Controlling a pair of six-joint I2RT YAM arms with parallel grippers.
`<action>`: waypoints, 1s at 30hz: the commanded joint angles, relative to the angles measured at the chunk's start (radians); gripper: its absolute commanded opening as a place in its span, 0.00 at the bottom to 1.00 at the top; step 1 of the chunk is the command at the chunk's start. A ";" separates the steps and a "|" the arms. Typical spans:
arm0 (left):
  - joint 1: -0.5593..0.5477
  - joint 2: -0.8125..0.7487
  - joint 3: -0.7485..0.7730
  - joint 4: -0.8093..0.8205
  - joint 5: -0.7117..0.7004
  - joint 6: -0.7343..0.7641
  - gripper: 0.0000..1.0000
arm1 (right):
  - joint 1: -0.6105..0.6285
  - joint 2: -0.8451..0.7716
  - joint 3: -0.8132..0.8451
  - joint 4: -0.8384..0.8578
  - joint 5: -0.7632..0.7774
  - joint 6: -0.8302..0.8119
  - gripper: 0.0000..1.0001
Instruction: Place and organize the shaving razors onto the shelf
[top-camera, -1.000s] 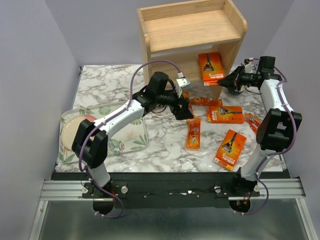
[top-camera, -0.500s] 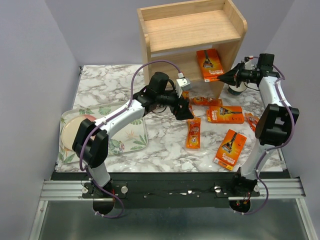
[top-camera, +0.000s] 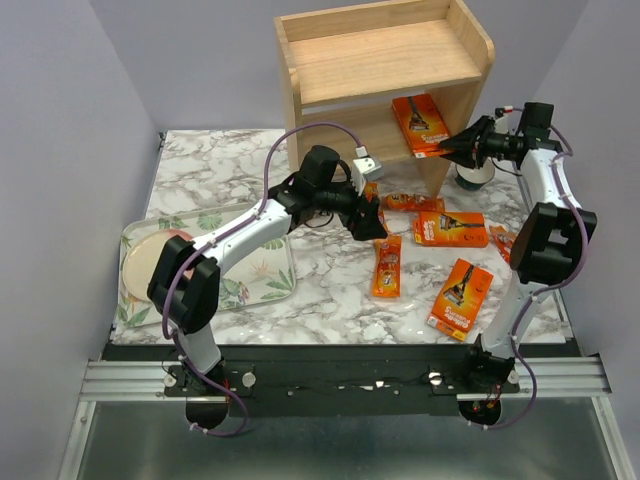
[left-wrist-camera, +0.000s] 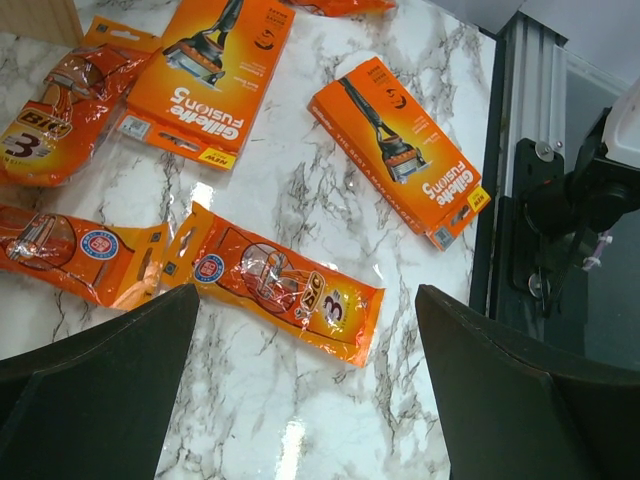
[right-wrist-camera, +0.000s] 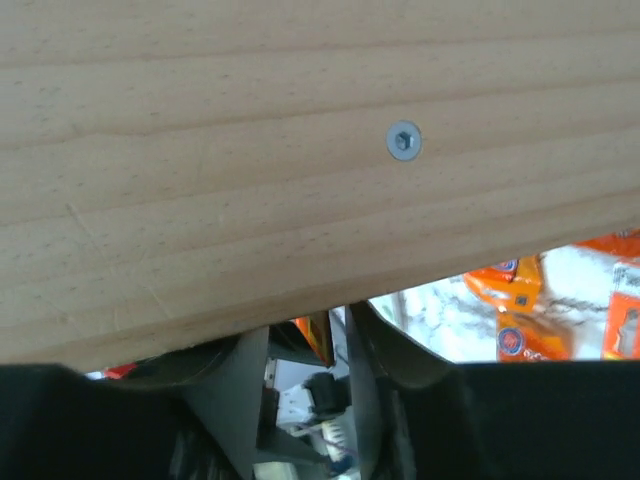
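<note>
The light wood shelf (top-camera: 380, 60) stands at the back, and its side panel (right-wrist-camera: 300, 150) fills the right wrist view. One wide orange razor pack (top-camera: 420, 125) leans inside the lower tier. My right gripper (top-camera: 462, 148) is at that pack's lower right corner, jaws apart, the pack's thin edge (right-wrist-camera: 318, 340) between them with a gap beside it. Other shaving razors lie on the marble: a wide card (top-camera: 449, 229), another (top-camera: 460, 297) and a narrow pack (top-camera: 386, 267). My left gripper (top-camera: 375, 225) hovers open over a narrow pack (left-wrist-camera: 285, 285), touching nothing.
A leaf-print tray (top-camera: 255, 275) holding a round plate (top-camera: 150, 262) sits at the left. A white round object (top-camera: 475, 178) stands by the shelf's right foot under the right arm. More orange packs (left-wrist-camera: 210, 70) (left-wrist-camera: 403, 150) lie ahead of the left gripper, near the metal rail (left-wrist-camera: 525, 120).
The right gripper moved the wide pack further back into the lower tier, and its jaws have parted. The left arm has stayed where it was.
</note>
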 joint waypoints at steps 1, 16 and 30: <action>-0.005 0.011 0.006 -0.006 -0.068 -0.043 0.99 | -0.014 -0.035 0.017 0.015 -0.029 -0.025 0.56; -0.102 0.065 -0.078 0.171 0.035 -0.294 0.98 | -0.336 -0.430 -0.318 -0.485 0.270 -0.681 0.68; -0.350 0.309 -0.204 0.535 0.026 -0.645 0.67 | -0.493 -0.680 -0.461 -0.740 0.303 -1.068 0.67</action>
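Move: The Gillette box near the table's front edge lies about 13 cm back and 20 cm right of the left hand, some 17 cm below; from the right hand it is roughly 31 cm back, 6 cm right and 20 cm down. From the left hand, a flat Bic packet lies 6 cm back and 2 cm right, and the rear Gillette box 4 cm ahead and 17 cm right. The shelved box's middle is 4 cm ahead and 6 cm left of the right hand. Backing off the shelved box's near right corner, the right hand opens further, rises slightly, then swings right and sinks, about 22 cm back overall, its fingers dipping some 30 degrees towards the table. The left hand, after a brief pause, sweeps back, down and right towards the front Gillette box, rolling about 25 degrees while its wide-open fingers narrow partway, still empty. ##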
